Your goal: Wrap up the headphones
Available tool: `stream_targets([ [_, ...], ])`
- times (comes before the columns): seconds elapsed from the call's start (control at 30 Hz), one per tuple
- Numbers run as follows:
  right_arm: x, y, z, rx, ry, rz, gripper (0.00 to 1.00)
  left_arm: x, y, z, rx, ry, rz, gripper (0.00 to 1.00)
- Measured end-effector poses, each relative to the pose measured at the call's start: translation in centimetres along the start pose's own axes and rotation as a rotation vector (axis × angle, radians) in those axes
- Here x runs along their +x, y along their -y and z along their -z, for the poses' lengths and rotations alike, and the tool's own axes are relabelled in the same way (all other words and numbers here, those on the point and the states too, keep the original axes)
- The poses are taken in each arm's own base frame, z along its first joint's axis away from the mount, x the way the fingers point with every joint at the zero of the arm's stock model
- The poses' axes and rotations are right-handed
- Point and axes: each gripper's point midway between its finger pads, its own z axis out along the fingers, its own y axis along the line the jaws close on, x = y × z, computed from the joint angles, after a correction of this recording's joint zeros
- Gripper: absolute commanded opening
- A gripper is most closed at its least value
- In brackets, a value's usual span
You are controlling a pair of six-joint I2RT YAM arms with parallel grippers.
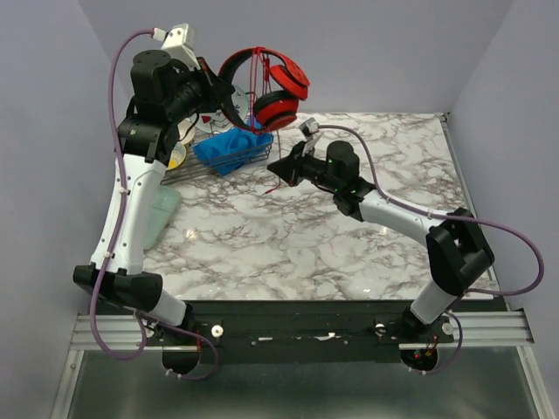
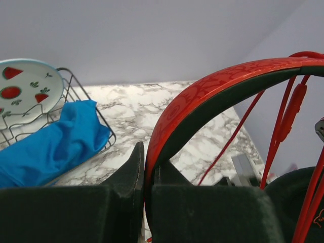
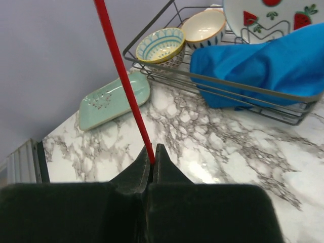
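The red headphones (image 1: 278,98) hang in the air above the table's back, ear cups out to the right. My left gripper (image 1: 220,103) is shut on their headband; in the left wrist view the red, black-lined band (image 2: 212,86) runs up out of the closed jaws (image 2: 148,152). Loops of the thin red cable (image 2: 230,142) and its inline remote (image 2: 293,106) drape over the band. My right gripper (image 1: 278,171) is lower and to the right, above the marble. It is shut on the cable (image 3: 124,76), which rises taut from its fingertips (image 3: 153,151). The cable's free end hangs below that gripper.
A wire dish rack (image 1: 194,171) stands at the back left, below the headphones. It holds a blue cloth (image 1: 231,148), a strawberry-print plate (image 2: 25,91) and two small bowls (image 3: 161,45). A mint-green tray (image 1: 157,214) lies on the marble in front of the rack.
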Motion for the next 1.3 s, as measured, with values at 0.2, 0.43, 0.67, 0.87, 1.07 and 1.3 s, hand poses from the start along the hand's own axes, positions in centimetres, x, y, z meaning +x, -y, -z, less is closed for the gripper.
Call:
stream_targets([
  [0.2,1.3,-5.2,-2.9,0.045,-0.071,0.094,0.01,0.6,-8.8,-2.3,-0.198,0.03,0.185,0.0],
  [0.43,3.5,-7.5,-3.7,0.147,-0.183,0.24,0.01,4.6,-16.3,-3.3,-0.423,0.017,0.118,0.0],
  [0.67,6.3,-6.5,-1.5,0.236,-0.398,0.428,0.01,12.5,-19.7,-4.3,-0.528,-0.145,-0.178,0.0],
  [0.87,8.1,-5.8,1.0,0.237,-0.569,0.541,0.01,20.7,-18.7,-4.8,-0.453,-0.345,-0.393,0.0],
  [1.07,8.5,-4.4,2.3,0.274,-0.638,0.622,0.03,25.5,-16.3,-5.1,-0.304,-0.467,-0.57,0.0],
  [1.3,7.6,-1.5,2.9,0.323,-0.643,0.58,0.14,27.5,-14.2,-5.2,-0.146,-0.521,-0.632,0.0],
])
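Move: The left hand holds the headphones high by the headband, their middle about 10 cm to its right and 2 cm lower. The cord in the right fingers is roughly 22 cm below the left hand and 11 cm to its right, 2 cm ahead. From the left hand, the blue cloth lies about 15 cm ahead, 7 cm left, 40 cm down. For the right hand the headphones hang some 20 cm overhead, 2 cm back and 2 cm left. The left hand, keeping its pinch on the headband, swings forward and left some 10 cm, then carries the headphones back and steeply down, some 30 cm lower in all, rolling its left side up about 45 degrees. Keeping the cord pinched, the right hand draws it left beneath the headphones, then turns back right, going back and down while its fingers tip down some 50 degrees. ##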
